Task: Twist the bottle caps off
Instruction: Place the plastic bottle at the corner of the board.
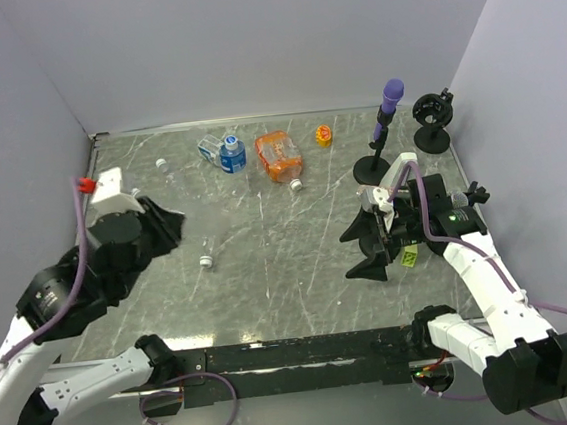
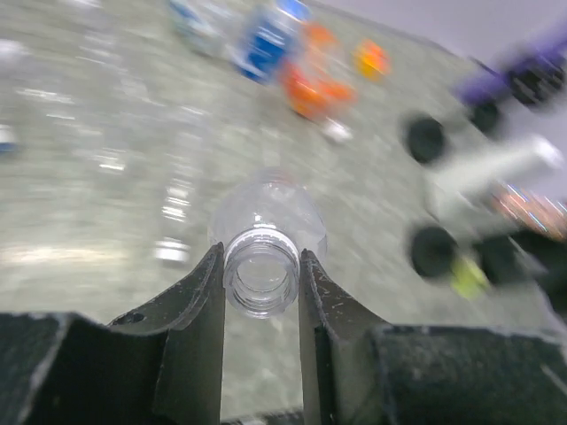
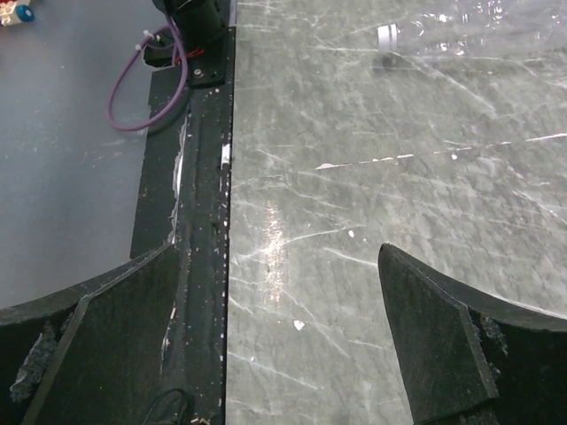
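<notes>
My left gripper is shut on the bare threaded neck of a clear bottle, held off the table with its open mouth toward the camera and no cap on it. In the top view the left gripper hovers at the table's left. My right gripper is open and holds nothing, high over the table near its front edge at the right. A clear bottle lies mid-table with a white cap on; the right wrist view shows that cap too.
At the back lie a blue-labelled bottle, an orange bottle with a white cap, a small clear bottle and a small orange thing. A purple-topped stand and a black stand stand back right.
</notes>
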You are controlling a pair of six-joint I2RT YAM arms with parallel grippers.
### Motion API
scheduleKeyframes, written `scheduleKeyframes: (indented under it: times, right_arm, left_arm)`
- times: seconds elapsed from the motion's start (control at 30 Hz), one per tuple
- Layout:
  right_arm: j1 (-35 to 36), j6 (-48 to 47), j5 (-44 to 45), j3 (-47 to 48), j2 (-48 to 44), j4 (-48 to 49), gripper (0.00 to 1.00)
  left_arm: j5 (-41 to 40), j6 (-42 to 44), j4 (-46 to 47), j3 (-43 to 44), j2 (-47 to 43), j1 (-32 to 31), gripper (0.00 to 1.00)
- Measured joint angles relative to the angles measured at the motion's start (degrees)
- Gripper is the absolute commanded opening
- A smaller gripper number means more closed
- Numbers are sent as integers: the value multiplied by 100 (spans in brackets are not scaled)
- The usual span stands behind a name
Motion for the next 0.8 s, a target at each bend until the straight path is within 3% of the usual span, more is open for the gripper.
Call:
scheduleKeyframes:
  times: [0.07,0.17,0.23,0.5,0.63,0.8]
  right_arm:
    - [0,17,4,0,11,17,99]
    - [0,52,22,2,15,66,99]
    - [0,59,22,0,26,81,99]
    - [-13,146,26,-4,37,168,99]
    - [-26,160,31,-4,57,184,99]
    - [-28,173,44,-4,74,199,99]
  left_arm:
    - [-367,-26,-302,238,92,356,0]
    - [-343,323,-400,310,295,1622,1]
    - [28,739,-308,297,616,2734,1]
    - [1556,1659,516,37,1528,5582,0]
    - [1886,1814,782,-343,1475,6345,0]
    - [1952,2044,981,-437,1624,6605,1]
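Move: My left hand still holds the uncapped plastic bottle. It goes for the free patch by the board's left edge, about 28 cm to my left, 20 cm ahead and 32 cm below. The nearest capped bottle lies some 25 cm ahead and 21 left, the middle bottle 24 ahead and 10 left, and the near bottle 18 ahead and 5 right, all about 31 cm below. From my right hand the patch lies about 73 cm left, 24 ahead and 20 below. I sweep my left hand about 23 cm left, adding some 9 cm forward early on and sinking roughly 8 cm after a level start, towards the free patch left of the capped bottles. My wrist swings some 40 degrees counter-clockwise and tips further down, the bottle staying pinched as I slow down high above the board. ##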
